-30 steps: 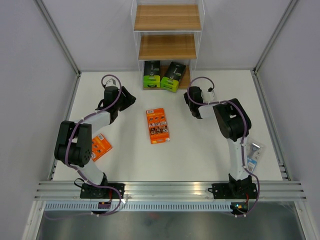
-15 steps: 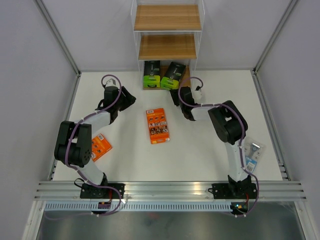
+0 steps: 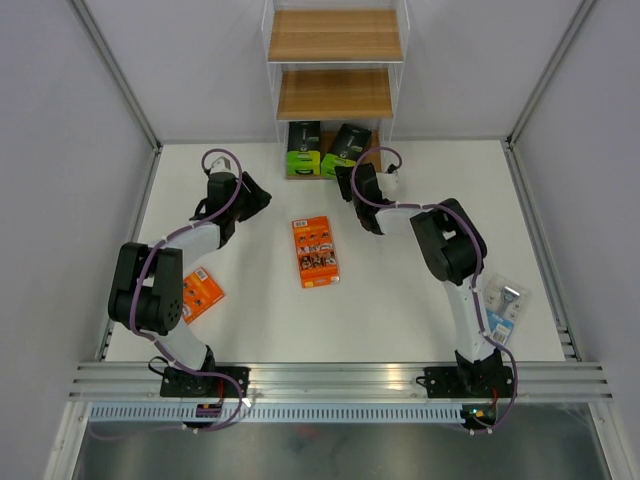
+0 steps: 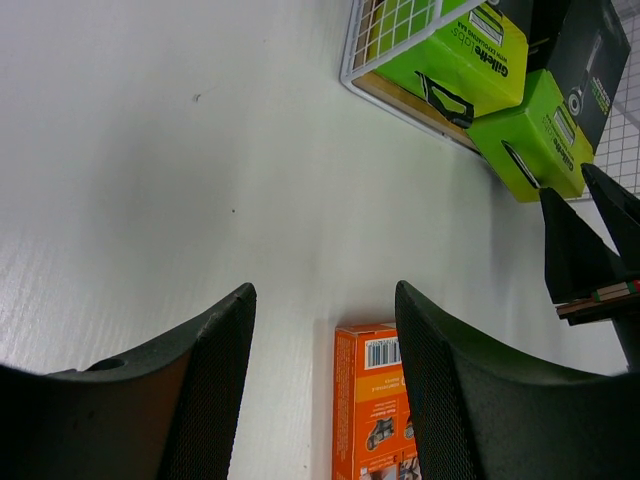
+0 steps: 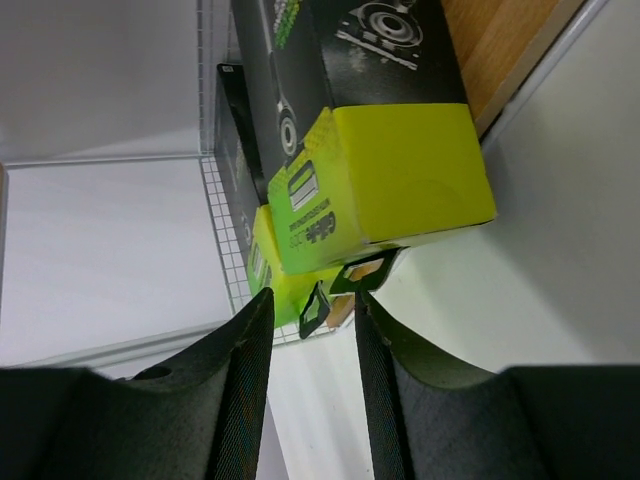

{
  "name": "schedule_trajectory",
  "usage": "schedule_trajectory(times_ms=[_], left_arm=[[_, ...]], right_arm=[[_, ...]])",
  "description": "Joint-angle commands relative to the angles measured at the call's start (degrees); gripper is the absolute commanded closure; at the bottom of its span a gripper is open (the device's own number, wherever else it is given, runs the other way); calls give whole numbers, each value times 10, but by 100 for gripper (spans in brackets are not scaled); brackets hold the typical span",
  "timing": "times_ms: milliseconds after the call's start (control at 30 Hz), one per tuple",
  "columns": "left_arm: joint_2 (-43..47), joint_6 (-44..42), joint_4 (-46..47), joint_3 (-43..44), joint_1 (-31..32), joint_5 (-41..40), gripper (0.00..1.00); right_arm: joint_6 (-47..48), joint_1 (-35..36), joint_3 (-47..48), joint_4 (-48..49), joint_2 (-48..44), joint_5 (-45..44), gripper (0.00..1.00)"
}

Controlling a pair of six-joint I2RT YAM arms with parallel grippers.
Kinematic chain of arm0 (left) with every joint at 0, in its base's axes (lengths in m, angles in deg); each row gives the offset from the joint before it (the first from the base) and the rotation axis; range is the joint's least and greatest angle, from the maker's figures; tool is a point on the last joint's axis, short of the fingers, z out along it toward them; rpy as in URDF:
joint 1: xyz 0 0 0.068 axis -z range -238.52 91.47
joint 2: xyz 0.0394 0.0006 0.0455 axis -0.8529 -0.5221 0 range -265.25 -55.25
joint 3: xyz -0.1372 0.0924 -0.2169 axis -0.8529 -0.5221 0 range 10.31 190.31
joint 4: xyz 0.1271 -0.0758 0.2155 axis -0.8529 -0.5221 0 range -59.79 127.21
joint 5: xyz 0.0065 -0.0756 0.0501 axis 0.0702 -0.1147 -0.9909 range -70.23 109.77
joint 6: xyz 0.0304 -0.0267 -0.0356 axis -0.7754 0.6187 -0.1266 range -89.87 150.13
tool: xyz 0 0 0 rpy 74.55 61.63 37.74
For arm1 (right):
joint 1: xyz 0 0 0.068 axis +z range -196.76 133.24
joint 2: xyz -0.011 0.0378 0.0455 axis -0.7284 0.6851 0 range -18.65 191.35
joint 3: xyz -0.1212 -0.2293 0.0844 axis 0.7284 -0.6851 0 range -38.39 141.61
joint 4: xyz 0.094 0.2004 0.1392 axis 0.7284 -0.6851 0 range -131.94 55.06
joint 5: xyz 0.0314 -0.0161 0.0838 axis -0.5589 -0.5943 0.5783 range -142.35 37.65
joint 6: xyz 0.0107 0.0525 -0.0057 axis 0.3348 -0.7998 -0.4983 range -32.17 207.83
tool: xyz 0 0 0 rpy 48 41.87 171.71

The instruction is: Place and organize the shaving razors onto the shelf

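The shelf [image 3: 335,95] stands at the back centre. Two green-and-black razor packs [image 3: 303,150] [image 3: 346,152] lie on its bottom board. My right gripper [image 3: 346,176] sits just in front of the right-hand one, open and empty. In the right wrist view that gripper [image 5: 312,300] faces the green pack [image 5: 380,180], whose black hang tabs lie near the fingertips. An orange pack [image 3: 315,251] lies flat mid-table. My left gripper [image 3: 262,196] is open, and in its wrist view [image 4: 322,292] it looks over that orange pack [image 4: 372,400]. A second orange pack [image 3: 203,292] lies by the left arm, and a light blue pack [image 3: 505,303] by the right arm.
Grey walls enclose the white table [image 3: 400,290] on three sides. The shelf's two upper boards hold nothing. A white wire grid [image 4: 385,25] forms the shelf's side. An aluminium rail [image 3: 330,378] runs along the near edge.
My right arm has swung left toward the shelf's bottom tier, and its jaws have gone from shut to open. The left arm and the packs have stayed put.
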Motion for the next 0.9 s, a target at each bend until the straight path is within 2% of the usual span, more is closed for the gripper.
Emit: schedule_trajectory(times_ms=[0, 500, 700, 867], left_arm=[[10, -19, 22, 4, -5, 3, 37], [-3, -17, 26, 5, -14, 9, 37], [-4, -10, 32, 3, -16, 17, 37], [-4, -9, 32, 2, -16, 19, 37]], right_arm=[[-23, 0, 10, 7, 18, -8, 55], [-16, -1, 50, -12, 48, -11, 57], [-22, 3, -14, 0, 21, -15, 55], [-22, 3, -15, 4, 26, -8, 55]])
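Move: The right razor box on the bottom shelf has its middle about 8 cm ahead of the right hand, 1 cm right and 3 cm lower. The left razor box stands 12 cm to that hand's left and 9 cm ahead; the orange package lies 23 cm back, 8 cm left. From the left hand the right razor box is some 20 cm ahead and 20 cm right. The half-open right hand sinks about 5 cm before the box's green front, drawing slightly back at the end. ##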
